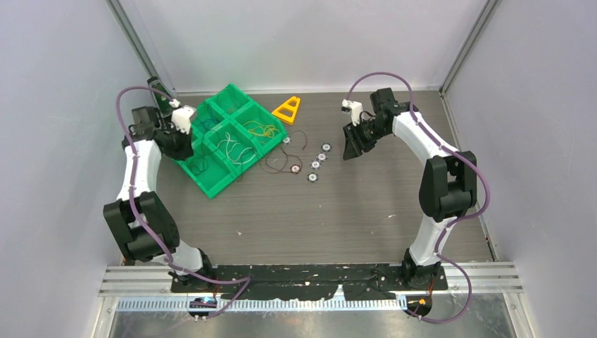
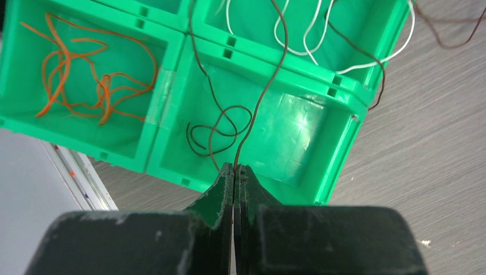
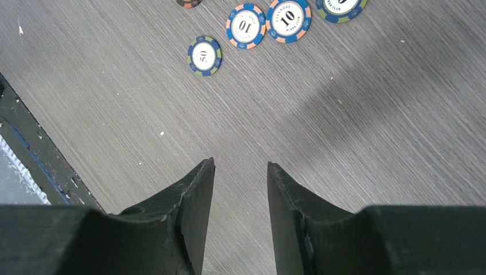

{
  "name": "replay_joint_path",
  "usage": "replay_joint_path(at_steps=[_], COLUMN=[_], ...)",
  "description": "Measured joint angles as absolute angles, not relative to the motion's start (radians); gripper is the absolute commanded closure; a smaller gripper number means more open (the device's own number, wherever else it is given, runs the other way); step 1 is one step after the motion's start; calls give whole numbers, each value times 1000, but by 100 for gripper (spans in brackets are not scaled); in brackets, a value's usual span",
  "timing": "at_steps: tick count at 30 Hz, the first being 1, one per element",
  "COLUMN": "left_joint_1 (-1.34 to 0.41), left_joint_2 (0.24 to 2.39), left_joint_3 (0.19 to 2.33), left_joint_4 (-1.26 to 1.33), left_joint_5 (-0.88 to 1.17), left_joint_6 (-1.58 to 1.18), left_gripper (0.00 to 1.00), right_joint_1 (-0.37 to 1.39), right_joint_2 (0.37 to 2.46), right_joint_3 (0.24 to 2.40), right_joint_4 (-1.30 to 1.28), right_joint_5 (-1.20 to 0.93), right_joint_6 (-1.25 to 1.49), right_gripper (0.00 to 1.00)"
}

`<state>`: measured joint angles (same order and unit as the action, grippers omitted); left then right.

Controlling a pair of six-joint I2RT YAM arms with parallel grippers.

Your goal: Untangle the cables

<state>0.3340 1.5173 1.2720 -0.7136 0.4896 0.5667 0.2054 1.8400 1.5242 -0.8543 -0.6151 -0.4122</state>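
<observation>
Thin cables lie sorted in a green compartment tray [image 1: 213,189]: orange ones [image 2: 86,86] in one bin, white ones [image 2: 309,34] in another, yellow ones [image 1: 262,130] farther back. My left gripper [image 2: 235,167] is shut on a dark brown cable [image 2: 269,80] that rises from its tips and loops inside the near tray bin [image 2: 298,132]. In the top view the left gripper [image 1: 189,149] hangs over the tray's left side. More dark brown cable [image 1: 285,160] trails on the table right of the tray. My right gripper [image 3: 240,166] stands open over bare table, holding nothing.
A row of poker chips [image 1: 317,163] lies between the tray and the right gripper [image 1: 350,151]; several show in the right wrist view [image 3: 246,26]. A yellow triangular piece [image 1: 287,109] sits at the back. Walls close in left, right and behind.
</observation>
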Motion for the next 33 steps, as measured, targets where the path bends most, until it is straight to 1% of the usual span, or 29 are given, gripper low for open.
replay_joint_path(at_steps=[9,16,17,19,21,24,26,29,33], left_joint_1=[246,214,211,211,212,220,226,243,282], left_joint_2=[1562,1739,1762,1784,1783,1739,1675,1560,1503], left_joint_3=[1237,1240,1240,1240,1240,1240,1240,1256,1364], left_joint_4=[-724,-672,-668,-665,-669,-686,-720,-793,-893], left_joint_5=[382,323,314,308,316,357,389,442,521], left_joint_6=[594,572,571,573,582,601,630,676,712], left_gripper=[100,100,95,76,61,43,40,39,37], right_joint_1=[205,205,205,205,205,205,205,201,200], right_joint_2=[1840,1840,1840,1840,1840,1840,1840,1840,1840], right_joint_3=[1524,1524,1524,1524,1524,1523,1520,1514,1511], right_joint_4=[-855,-855,-855,-855,-855,-857,-859,-860,-862], right_joint_5=[-615,-616,-616,-616,-615,-615,-615,-615,-616], right_joint_6=[-413,-412,-412,-412,-413,-416,-417,-417,-417], right_gripper=[55,55,55,55,55,55,55,55,55])
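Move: The left hand holds a strand of the brown cable over the tray's near compartment, whose middle lies about 3 cm ahead, 3 cm to the right and 13 cm below. From the left hand, the orange cable's compartment is about 12 cm ahead and 7 cm to the left, and the white cable lies about 11 cm ahead and 12 cm to the right. From the idle right hand, that near compartment lies some 47 cm to the left, 2 cm ahead and 10 cm below. With the brown cable still pinched, the left hand sinks about 11 cm into the near compartment, easing slightly right, while its fingers tip some 15 degrees further towards straight down; at the bottom they open wide and let go of the strand. It then climbs straight back up about 13 cm with the fingers open, drifting a little back towards the base, undoing the tip and swinging round clockwise by some 10 degrees. ##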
